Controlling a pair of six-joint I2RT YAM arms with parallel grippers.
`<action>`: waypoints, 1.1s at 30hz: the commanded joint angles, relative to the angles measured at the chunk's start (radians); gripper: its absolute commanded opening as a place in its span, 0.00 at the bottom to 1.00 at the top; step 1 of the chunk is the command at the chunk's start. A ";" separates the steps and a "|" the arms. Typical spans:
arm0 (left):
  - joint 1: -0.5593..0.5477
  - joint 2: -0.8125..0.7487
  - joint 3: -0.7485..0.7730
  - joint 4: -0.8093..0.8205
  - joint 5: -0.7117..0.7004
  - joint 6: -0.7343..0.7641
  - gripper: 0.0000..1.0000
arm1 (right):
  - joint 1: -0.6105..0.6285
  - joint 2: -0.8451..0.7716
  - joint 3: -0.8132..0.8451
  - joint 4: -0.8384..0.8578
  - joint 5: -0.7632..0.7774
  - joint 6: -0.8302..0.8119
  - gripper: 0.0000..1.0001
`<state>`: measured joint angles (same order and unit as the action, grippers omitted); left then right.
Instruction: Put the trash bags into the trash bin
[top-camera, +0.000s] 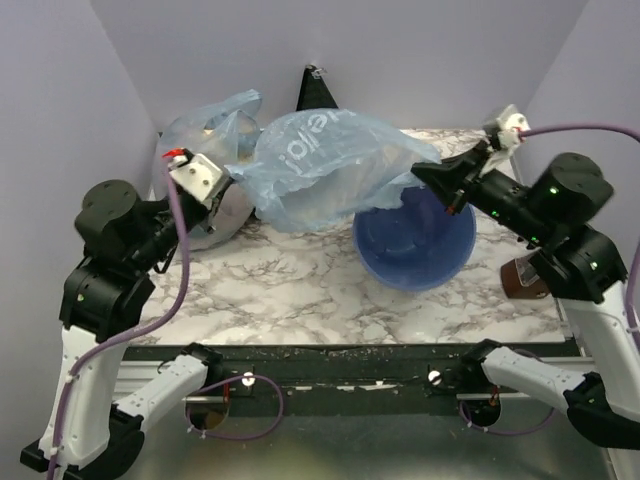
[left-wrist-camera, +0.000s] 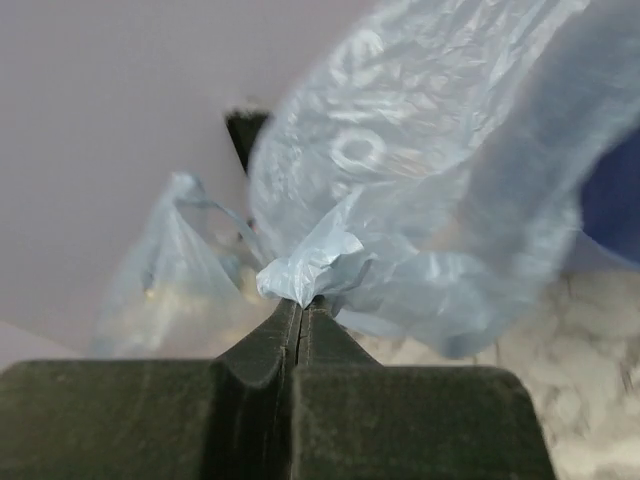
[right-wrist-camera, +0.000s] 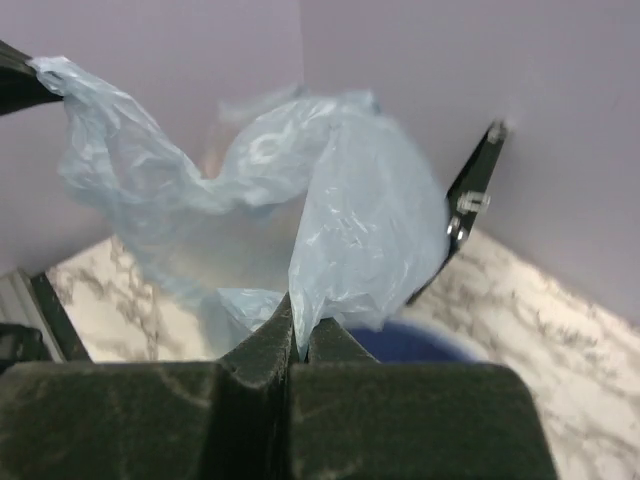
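A limp light-blue trash bag (top-camera: 320, 165) hangs stretched in the air between my two grippers, sagging over the back left rim of the blue trash bin (top-camera: 415, 245). My left gripper (top-camera: 232, 178) is shut on the bag's left edge; the pinched film (left-wrist-camera: 300, 270) bunches at its tips (left-wrist-camera: 303, 302). My right gripper (top-camera: 425, 172) is shut on the bag's right edge, and the film (right-wrist-camera: 350, 240) rises from between its fingers (right-wrist-camera: 303, 335). The bin's dark blue rim (right-wrist-camera: 420, 345) shows just below the right gripper.
A second, bulging clear bag (top-camera: 205, 135) sits at the back left against the wall, also seen in the left wrist view (left-wrist-camera: 170, 280). A black stand (top-camera: 317, 90) leans at the back wall. A brown object (top-camera: 520, 280) lies at the table's right edge.
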<state>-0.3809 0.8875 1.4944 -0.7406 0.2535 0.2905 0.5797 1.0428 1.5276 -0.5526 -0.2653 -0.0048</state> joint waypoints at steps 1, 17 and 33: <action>0.013 0.039 0.003 0.119 -0.049 -0.019 0.00 | -0.004 0.046 -0.014 0.072 0.009 -0.009 0.01; 0.017 0.068 -0.026 0.205 -0.016 -0.080 0.00 | -0.023 0.007 -0.155 0.108 0.112 -0.054 0.01; -0.010 0.048 -0.030 0.218 0.158 -0.313 0.99 | -0.043 0.078 -0.026 0.088 0.228 -0.061 0.01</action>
<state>-0.3679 0.9161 1.3891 -0.5663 0.3180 0.1577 0.5591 1.0180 1.3899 -0.4953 -0.1623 -0.0963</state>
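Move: Both hands hold the empty blue bag stretched between them, its middle about 13 cm to the right of the left hand and 13 cm to the left of the right hand. Some 32 cm below, the trash bin, already tipping towards the bases, is level ahead with the right hand and 3 cm to its right; it lies level with the left hand and 28 cm to its right. From the left hand the filled bag stands 12 cm ahead, 10 cm left, 30 cm lower; the chip case lies 20 cm ahead, 5 cm right, 40 cm lower. Both hands, still pinching the blue bag high above the table, bob up about 4 cm and flick forward and down, the left reaching some 5 cm forward and sinking back to about its starting height, the right dropping some 11 cm from its top. Both then ease back a few centimetres, the right rising again by about 4 cm and keeping its closed grip while the left opens wide at the end and lets go of its edge. ##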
